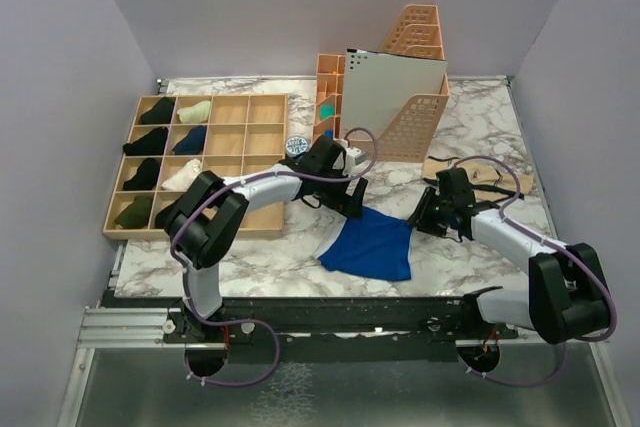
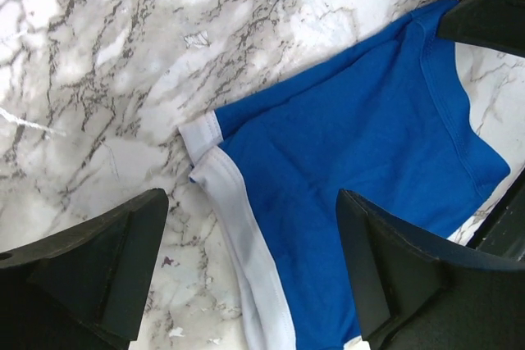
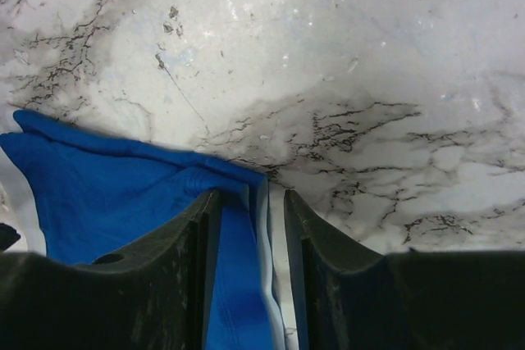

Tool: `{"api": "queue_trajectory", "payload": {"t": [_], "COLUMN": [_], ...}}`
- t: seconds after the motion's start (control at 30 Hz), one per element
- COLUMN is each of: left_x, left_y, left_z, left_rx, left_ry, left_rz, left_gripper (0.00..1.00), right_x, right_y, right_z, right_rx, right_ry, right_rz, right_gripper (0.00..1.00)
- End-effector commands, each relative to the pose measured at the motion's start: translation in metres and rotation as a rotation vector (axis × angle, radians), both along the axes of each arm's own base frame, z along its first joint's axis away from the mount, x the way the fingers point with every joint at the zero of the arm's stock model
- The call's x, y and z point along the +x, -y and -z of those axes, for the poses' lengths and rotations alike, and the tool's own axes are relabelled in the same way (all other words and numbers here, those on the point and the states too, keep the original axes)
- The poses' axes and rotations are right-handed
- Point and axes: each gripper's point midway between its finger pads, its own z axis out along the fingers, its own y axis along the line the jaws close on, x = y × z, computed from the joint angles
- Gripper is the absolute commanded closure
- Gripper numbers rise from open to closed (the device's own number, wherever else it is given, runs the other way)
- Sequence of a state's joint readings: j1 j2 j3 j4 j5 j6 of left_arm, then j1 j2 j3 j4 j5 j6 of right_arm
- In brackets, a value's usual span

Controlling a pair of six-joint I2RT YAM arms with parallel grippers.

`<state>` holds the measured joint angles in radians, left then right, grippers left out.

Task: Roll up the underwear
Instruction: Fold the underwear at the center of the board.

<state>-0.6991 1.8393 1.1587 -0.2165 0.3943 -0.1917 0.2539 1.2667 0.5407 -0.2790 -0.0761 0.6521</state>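
Observation:
The underwear is blue with a white waistband and lies flat on the marble table, near the front middle. My left gripper hovers over its far left corner, jaws wide open, with the waistband and blue cloth below the gap. My right gripper is at the cloth's right edge. Its jaws stand narrow around the blue fold and its white hem. A strip of marble still shows between the hem and the right finger.
A wooden compartment tray with rolled garments in its left cells sits at the far left. Peach file organizers with a white board stand at the back. A small round object and a flat wooden piece lie nearby.

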Motion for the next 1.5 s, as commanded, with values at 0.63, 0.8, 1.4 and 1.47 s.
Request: {"api": "queue_trajectory", "payload": {"t": [0.63,0.8,1.4,1.47], "left_x": [0.007,0.001,0.01,0.013], "left_y": [-0.002,0.004,0.003,0.001], "left_z": [0.024,0.033,0.02,0.014], "left_rx": [-0.007,-0.056,-0.079,-0.079], "left_ry": [-0.07,-0.105,-0.03,-0.009], "left_rz": [0.121,0.128,0.08,0.058], "left_gripper": [0.29,0.41,0.86,0.96], "right_x": [0.0,0.002,0.016,0.021], "right_y": [-0.008,-0.01,-0.014,-0.017], "right_z": [0.014,0.013,0.007,0.0], "right_rx": [0.01,0.013,0.006,0.012], "right_ry": [-0.018,-0.005,0.023,0.058], "right_rz": [-0.1,-0.119,-0.166,-0.184], "right_gripper": [0.73,0.73,1.0,1.0]}}
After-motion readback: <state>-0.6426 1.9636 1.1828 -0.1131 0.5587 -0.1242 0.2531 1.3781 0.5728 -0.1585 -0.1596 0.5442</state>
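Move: The left hand's open fingers hover over the underwear's far left corner, about 3 cm below and roughly 1 cm ahead; the jar stands some 14 cm ahead and 12 cm left of this hand. The right hand, half open, is right at the far right corner, about 1 cm above it; the beige cloth lies some 9 cm ahead and 16 cm right. The folded underwear's middle is about 8 cm back and 5 cm right of the left hand. The left hand sinks about 2 cm onto the far left corner of the underwear while easing 1.5 cm forward, and its wide-open fingers shut gradually until they pinch the white waistband at that corner. The right hand stays low and slides some 2.5 cm forward and to the left, dragging the far right corner along, turns slightly counter-clockwise, and at the end snaps its half-open fingers fully shut on that corner. ##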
